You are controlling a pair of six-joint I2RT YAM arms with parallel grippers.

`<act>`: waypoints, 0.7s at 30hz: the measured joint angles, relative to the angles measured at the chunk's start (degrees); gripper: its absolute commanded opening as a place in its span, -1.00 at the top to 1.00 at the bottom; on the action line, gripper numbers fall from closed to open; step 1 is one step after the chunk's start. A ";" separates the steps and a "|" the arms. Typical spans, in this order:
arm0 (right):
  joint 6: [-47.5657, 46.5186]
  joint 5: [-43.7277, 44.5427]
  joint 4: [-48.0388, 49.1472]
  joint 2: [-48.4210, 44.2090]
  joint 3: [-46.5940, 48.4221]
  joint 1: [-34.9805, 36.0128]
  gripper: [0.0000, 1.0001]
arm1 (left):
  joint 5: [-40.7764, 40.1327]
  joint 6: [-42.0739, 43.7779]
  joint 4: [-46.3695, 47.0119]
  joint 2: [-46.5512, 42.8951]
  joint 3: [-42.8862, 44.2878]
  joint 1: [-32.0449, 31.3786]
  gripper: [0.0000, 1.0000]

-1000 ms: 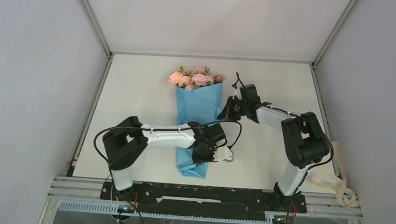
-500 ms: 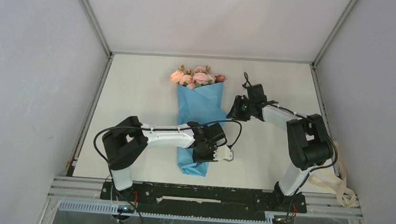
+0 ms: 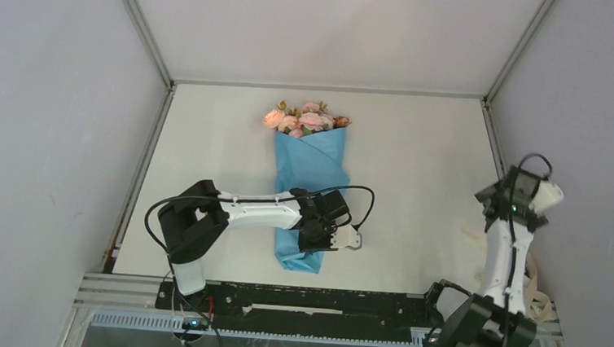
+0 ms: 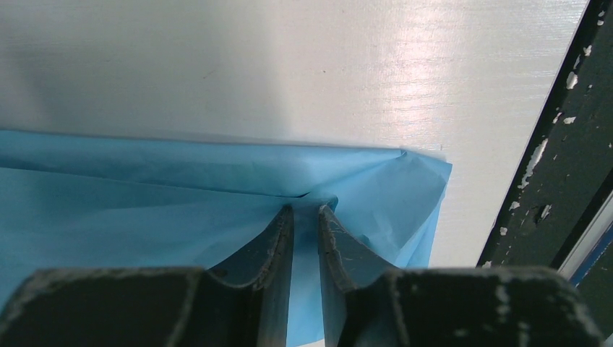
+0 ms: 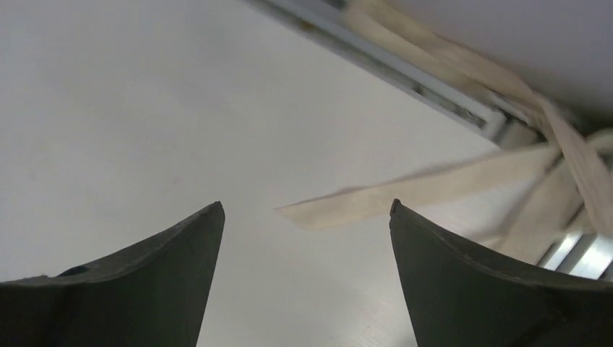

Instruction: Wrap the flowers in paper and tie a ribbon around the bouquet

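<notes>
The bouquet lies lengthwise mid-table: pink and peach flowers (image 3: 303, 121) poke out of the far, wide end of the light blue paper (image 3: 310, 174) cone. My left gripper (image 3: 313, 238) is down on the cone's narrow near end. In the left wrist view its fingers (image 4: 306, 210) stand close together with a ridge of blue paper (image 4: 144, 202) pinched between them. My right gripper (image 3: 491, 204) hovers open over the table's right edge, nothing in it. The cream ribbon (image 5: 405, 191) lies just beyond its fingertips (image 5: 305, 208), one loose end on the table, the rest trailing over the edge (image 3: 525, 278).
An aluminium rail (image 5: 405, 72) borders the table's right side, with ribbon loops draped over it. A black, chipped front rail (image 4: 556, 159) runs close to the cone's near tip. Grey walls enclose the table on three sides.
My right arm has swung away from the bouquet's right side to the table's right edge, and its jaws have gone from shut to wide open. The left gripper has stayed on the paper.
</notes>
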 measured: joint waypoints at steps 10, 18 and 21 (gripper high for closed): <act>18.67 -1.20 -0.39 4.02 -12.46 -21.92 -0.58 | 0.00 -0.02 -0.02 -0.02 0.00 0.00 0.50; 20.59 -3.34 2.84 13.53 -12.46 -25.49 -0.40 | -0.07 -0.04 -0.04 -0.02 0.02 0.00 0.50; 20.70 -4.15 4.94 13.62 -12.46 -25.09 -0.42 | -0.07 -0.04 -0.07 -0.02 0.02 0.00 0.50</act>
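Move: The ribbon stretch the right hand goes for lies about 9 cm back, 5 cm to its right and 14 cm below. The ribbon's free end is some 3 cm back and 5 cm left; the loose ribbon pile is about 16 cm back and 10 cm right, both at table height. From the left hand, resting on the wrapped paper, that stretch is roughly 52 cm to the right, level in reach and 2 cm lower. The right hand sinks 12 cm and draws back 9 cm to the ribbon, turning clockwise, fingers closing partway. ##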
